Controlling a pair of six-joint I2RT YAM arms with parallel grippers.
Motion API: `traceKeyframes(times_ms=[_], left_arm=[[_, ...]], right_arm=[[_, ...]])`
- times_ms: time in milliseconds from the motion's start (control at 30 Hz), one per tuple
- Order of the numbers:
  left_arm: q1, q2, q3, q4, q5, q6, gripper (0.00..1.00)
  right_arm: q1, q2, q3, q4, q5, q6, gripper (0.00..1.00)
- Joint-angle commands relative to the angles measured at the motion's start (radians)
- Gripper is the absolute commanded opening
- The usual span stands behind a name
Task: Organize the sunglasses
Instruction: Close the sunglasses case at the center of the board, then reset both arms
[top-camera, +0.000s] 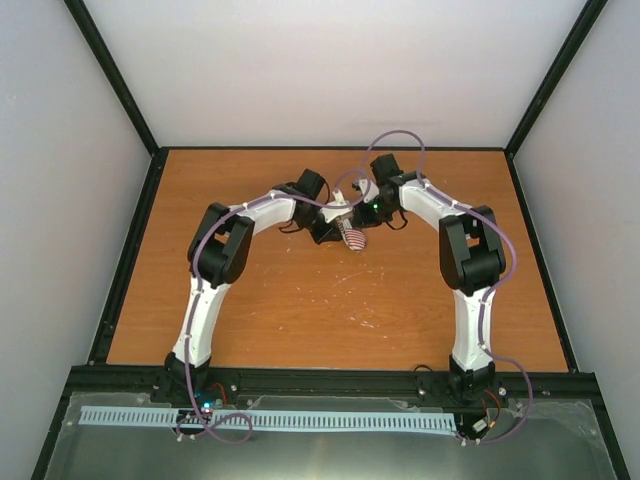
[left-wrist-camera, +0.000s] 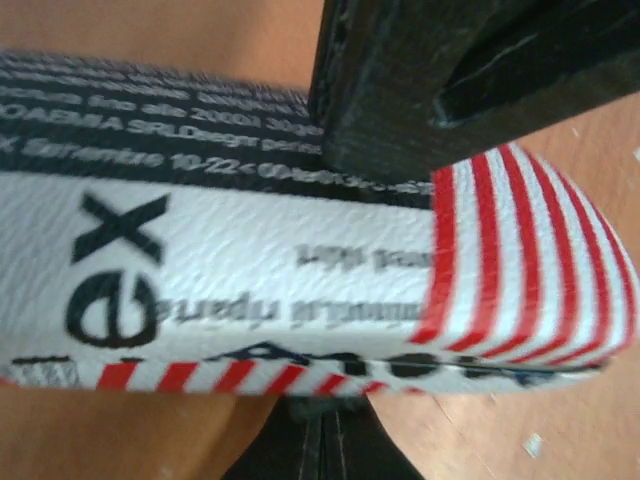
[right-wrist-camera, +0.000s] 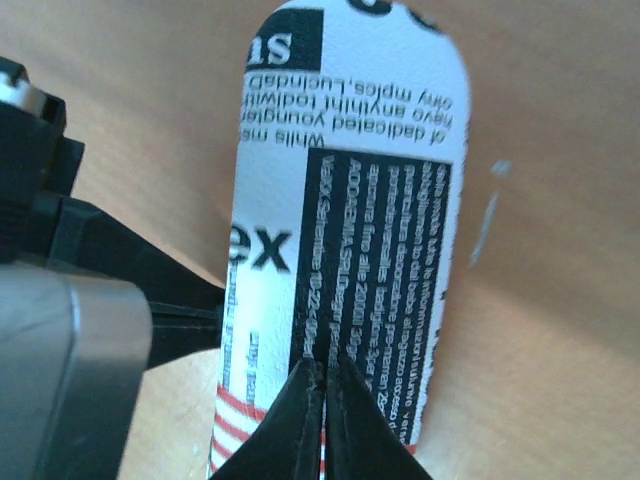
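Observation:
No sunglasses show in any view. An oblong case (top-camera: 354, 237) printed with newspaper text and red-white stripes lies at the middle back of the table. In the left wrist view the case (left-wrist-camera: 300, 270) fills the frame, and my left gripper (left-wrist-camera: 330, 425) is shut, its tips against the case's near striped edge. My right gripper (right-wrist-camera: 323, 372) is shut too, its tips resting on the black text panel on top of the case (right-wrist-camera: 350, 200). From above, the left gripper (top-camera: 332, 230) and right gripper (top-camera: 356, 222) meet at the case from either side.
The orange-brown tabletop (top-camera: 330, 310) is framed by black rails and grey walls. The right gripper's black fingers (left-wrist-camera: 450, 90) come down onto the case in the left wrist view. The left gripper's fingers (right-wrist-camera: 185, 325) reach in from the left in the right wrist view.

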Motion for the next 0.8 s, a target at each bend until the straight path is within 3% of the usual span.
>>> traceKeyframes(times_ms=[0, 200, 400, 467, 500, 567, 633, 667, 700, 767], left_arm=[[-0.023, -0.138, -0.117, 0.062, -0.01, 0.031, 0.01], [0.004, -0.327, -0.337, 0.086, -0.04, 0.033, 0.01], [0.059, -0.484, -0.431, 0.098, -0.065, 0.001, 0.04], [0.092, -0.519, -0.43, 0.11, -0.059, -0.028, 0.19], [0.105, -0.531, -0.424, 0.116, -0.06, -0.041, 0.29], [0.125, -0.549, -0.405, 0.129, -0.063, -0.056, 0.35], [0.137, -0.563, -0.38, 0.137, -0.069, -0.076, 0.62], [0.143, -0.57, -0.367, 0.14, -0.068, -0.09, 0.84], [0.147, -0.577, -0.359, 0.145, -0.068, -0.105, 0.98], [0.153, -0.607, -0.366, 0.164, -0.071, -0.136, 1.0]], right_arm=[[0.03, -0.061, -0.063, -0.047, -0.022, -0.01, 0.03], [0.03, -0.1, -0.089, -0.056, 0.003, -0.008, 0.03], [0.014, -0.202, -0.092, -0.058, 0.051, 0.018, 0.03], [0.0, -0.267, -0.116, -0.016, 0.095, 0.051, 0.08], [-0.011, -0.305, -0.136, 0.013, 0.109, 0.078, 0.16], [-0.033, -0.368, -0.174, 0.059, 0.142, 0.133, 0.25], [-0.053, -0.411, -0.206, 0.077, 0.187, 0.187, 0.31], [-0.065, -0.423, -0.216, 0.07, 0.194, 0.211, 0.32], [-0.084, -0.433, -0.226, 0.059, 0.19, 0.233, 0.32], [-0.105, -0.453, -0.248, 0.027, 0.203, 0.281, 0.31]])
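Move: The closed sunglasses case lies between the two hands. Its middle is about 3 cm to the right of the left hand's shut fingertips, some 1 cm farther out and about level with them. From the right hand's shut fingertips, set on the lid near where the stripes begin, it is roughly 2 cm ahead, 1 cm to the left and 3 cm below. The board around it is bare. Both hands first draw back towards the base with fingers still shut, the left about 6 cm off the case's left side, soon drifting left and rising, the right nearly 4 cm low along the lid before it lifts. Then they come away upwards and apart, each ending some 12 cm higher, the left about 10 cm out to the left with its fingers spreading wide and the right about 6 cm to the right with its fingers opening roughly a third, while both wrists swing outwards some 15 degrees and the hands ease forward again. ##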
